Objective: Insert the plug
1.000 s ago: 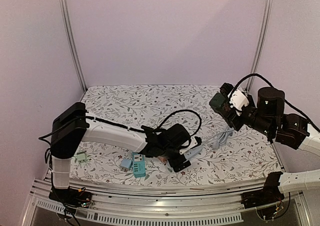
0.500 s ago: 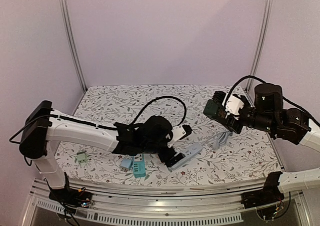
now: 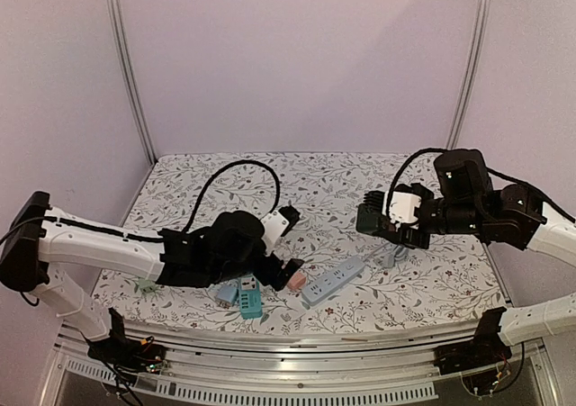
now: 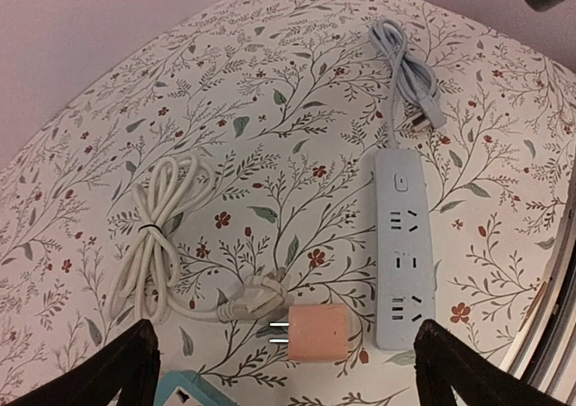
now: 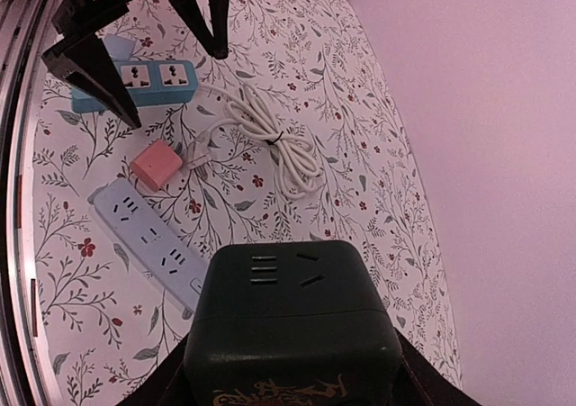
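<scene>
A pink plug point(image 4: 317, 331) lies on the flowered mat with its two prongs pointing left, next to a pale blue power strip point(image 4: 399, 260). My left gripper point(image 4: 292, 367) hangs open above the plug, one finger on either side and well clear of it. In the top view the plug point(image 3: 296, 281) sits by the left gripper point(image 3: 290, 248), left of the strip point(image 3: 333, 280). My right gripper point(image 5: 292, 374) is shut on a dark green socket cube point(image 5: 292, 320), held in the air over the mat with its slotted face outward. The top view shows the cube point(image 3: 369, 219) right of centre.
A white coiled cable point(image 4: 157, 235) ends in a plug touching the pink one. The strip's grey cord point(image 4: 409, 73) lies bundled beyond it. A teal double socket point(image 3: 249, 296), a light blue adapter point(image 3: 226, 293) and a small green part point(image 3: 146, 284) lie near the front rail.
My left arm has drawn back to the left, off the power strip, and the pink plug now shows beside it. The right gripper has carried the green cube left and lower.
</scene>
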Robot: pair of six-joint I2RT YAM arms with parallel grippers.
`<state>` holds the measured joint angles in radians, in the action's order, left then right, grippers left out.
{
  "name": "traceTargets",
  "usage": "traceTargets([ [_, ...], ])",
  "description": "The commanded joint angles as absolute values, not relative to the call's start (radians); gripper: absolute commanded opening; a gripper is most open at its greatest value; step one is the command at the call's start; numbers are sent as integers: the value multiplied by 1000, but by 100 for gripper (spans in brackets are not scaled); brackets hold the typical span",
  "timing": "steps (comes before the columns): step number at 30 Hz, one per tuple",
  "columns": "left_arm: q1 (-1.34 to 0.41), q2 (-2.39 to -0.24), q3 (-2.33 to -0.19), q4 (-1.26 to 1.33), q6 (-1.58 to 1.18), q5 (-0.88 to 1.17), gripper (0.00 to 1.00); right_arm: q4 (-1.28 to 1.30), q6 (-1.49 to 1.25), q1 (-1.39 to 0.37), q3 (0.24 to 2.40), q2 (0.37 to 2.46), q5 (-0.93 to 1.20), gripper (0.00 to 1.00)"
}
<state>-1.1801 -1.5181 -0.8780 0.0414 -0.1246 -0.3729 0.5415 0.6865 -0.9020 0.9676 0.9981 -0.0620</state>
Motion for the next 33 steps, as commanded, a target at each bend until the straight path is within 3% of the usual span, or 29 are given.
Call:
traceTargets([
  [1, -1137, -1425, -789, 85, -223, -449, 98, 620, 739, -897, 1068, 1048, 64, 0],
  [8, -1097, -1340, -682, 131, -280, -428, 98, 731, 863, -895, 1159, 1157, 198, 0],
  [27, -1097, -1160, -521, 88, -356, -395, 96, 971, 1105, -862, 1383, 1541, 258, 0],
  [33, -1097, -1106, -460, 122, -363, -405, 99, 1024, 1119, -865, 1437, 1624, 282, 0],
])
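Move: The right hand holds the dark green plug about 24 cm above the table. The middle of the white power strip lies some 3 cm ahead of it and 7 cm to its left, with the pink plug 7 cm farther left, beyond the strip. From the empty left hand the white strip is about 9 cm to the right and 13 cm below; the pink plug is almost straight beneath, and the teal strip lies 9 cm to the left and 2 cm back. Leftward and then mainly down, the right hand brings the gripped dark green plug towards the white power strip, ending about 6 cm to the left and 9 cm lower, while its wrist swings counter-clockwise and tips the fingers much more steeply down. The open left hand backs off some 10 cm to its left, nearly level, away from the white strip to over the teal one. ##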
